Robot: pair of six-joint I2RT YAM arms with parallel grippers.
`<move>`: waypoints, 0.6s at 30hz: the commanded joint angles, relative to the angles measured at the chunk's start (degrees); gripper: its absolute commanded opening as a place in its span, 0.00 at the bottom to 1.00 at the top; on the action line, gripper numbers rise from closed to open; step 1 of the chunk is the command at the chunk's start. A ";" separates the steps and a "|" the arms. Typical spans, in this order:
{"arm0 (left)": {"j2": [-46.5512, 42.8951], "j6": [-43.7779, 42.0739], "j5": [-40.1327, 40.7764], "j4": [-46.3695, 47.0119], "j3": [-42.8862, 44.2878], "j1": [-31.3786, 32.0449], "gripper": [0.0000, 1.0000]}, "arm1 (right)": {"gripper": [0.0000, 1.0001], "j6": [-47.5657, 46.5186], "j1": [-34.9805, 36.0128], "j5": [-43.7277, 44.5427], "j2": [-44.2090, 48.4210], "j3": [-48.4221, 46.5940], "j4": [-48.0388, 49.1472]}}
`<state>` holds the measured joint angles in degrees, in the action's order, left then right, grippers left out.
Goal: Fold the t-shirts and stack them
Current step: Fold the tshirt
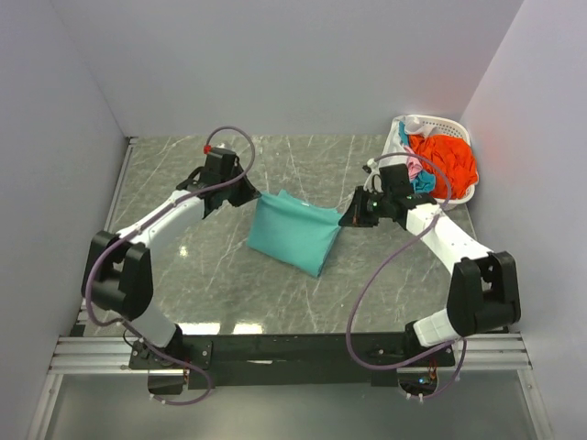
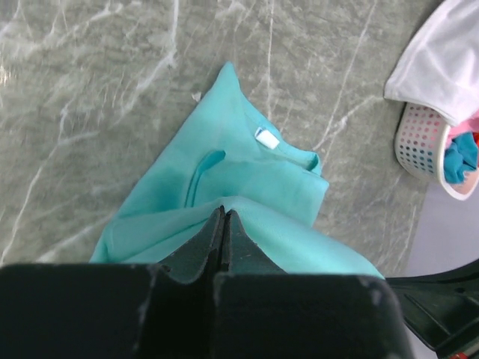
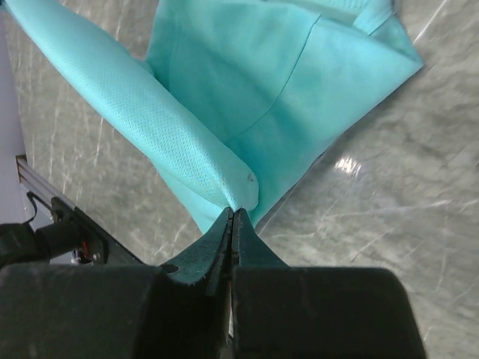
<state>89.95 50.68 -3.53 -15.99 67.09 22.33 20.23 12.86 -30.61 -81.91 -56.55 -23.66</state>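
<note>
A teal-green t-shirt (image 1: 292,234) hangs stretched between both arms over the middle of the marble table, its lower part resting on the surface. My left gripper (image 1: 257,194) is shut on the shirt's upper left corner; in the left wrist view the left gripper (image 2: 223,213) pinches the teal-green t-shirt (image 2: 224,179), whose white neck label faces up. My right gripper (image 1: 345,218) is shut on the upper right corner, seen as the right gripper (image 3: 233,212) nipping a fold of the teal-green t-shirt (image 3: 247,90). More t-shirts, orange-red (image 1: 445,160), pink and blue, fill the basket.
A white latticed basket (image 1: 424,124) stands at the back right corner of the table, and the basket (image 2: 420,138) shows at the right edge of the left wrist view with white cloth draped over it. Grey walls enclose the table on three sides.
</note>
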 commanded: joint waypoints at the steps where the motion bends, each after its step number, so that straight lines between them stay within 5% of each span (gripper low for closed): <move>1: 2.76 -1.89 0.19 2.89 4.71 -1.15 0.01 | 0.00 -1.77 -1.52 1.87 -2.55 -4.78 1.51; 18: 26.93 -2.60 -0.42 0.79 24.92 -2.64 0.01 | 0.00 2.62 -3.02 11.43 -24.95 -22.00 3.80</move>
<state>114.24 49.17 -3.44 -15.73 87.15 20.51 21.52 10.70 -24.53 -103.11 -73.17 -19.99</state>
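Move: Both grippers already hold the raised edge of the folded t-shirt. The collar lies about 10 cm ahead of the left hand, some 12 cm to its right and 13 cm below; from the right hand it is roughly 18 cm ahead, 8 cm left, 11 cm down. The shirt's near fold is about 9 cm back and 6 cm right of the left hand. The laundry basket stands some 23 cm ahead and 25 cm right of the right hand. Keep both grippers shut on the t-shirt's raised edge and carry it forward together towards the collar, about 10 cm, with the edge held stretched between them. Sink as you go, faster towards the end: the left hand some 5 cm, the right a little less, while the right wrist turns slightly clockwise. ##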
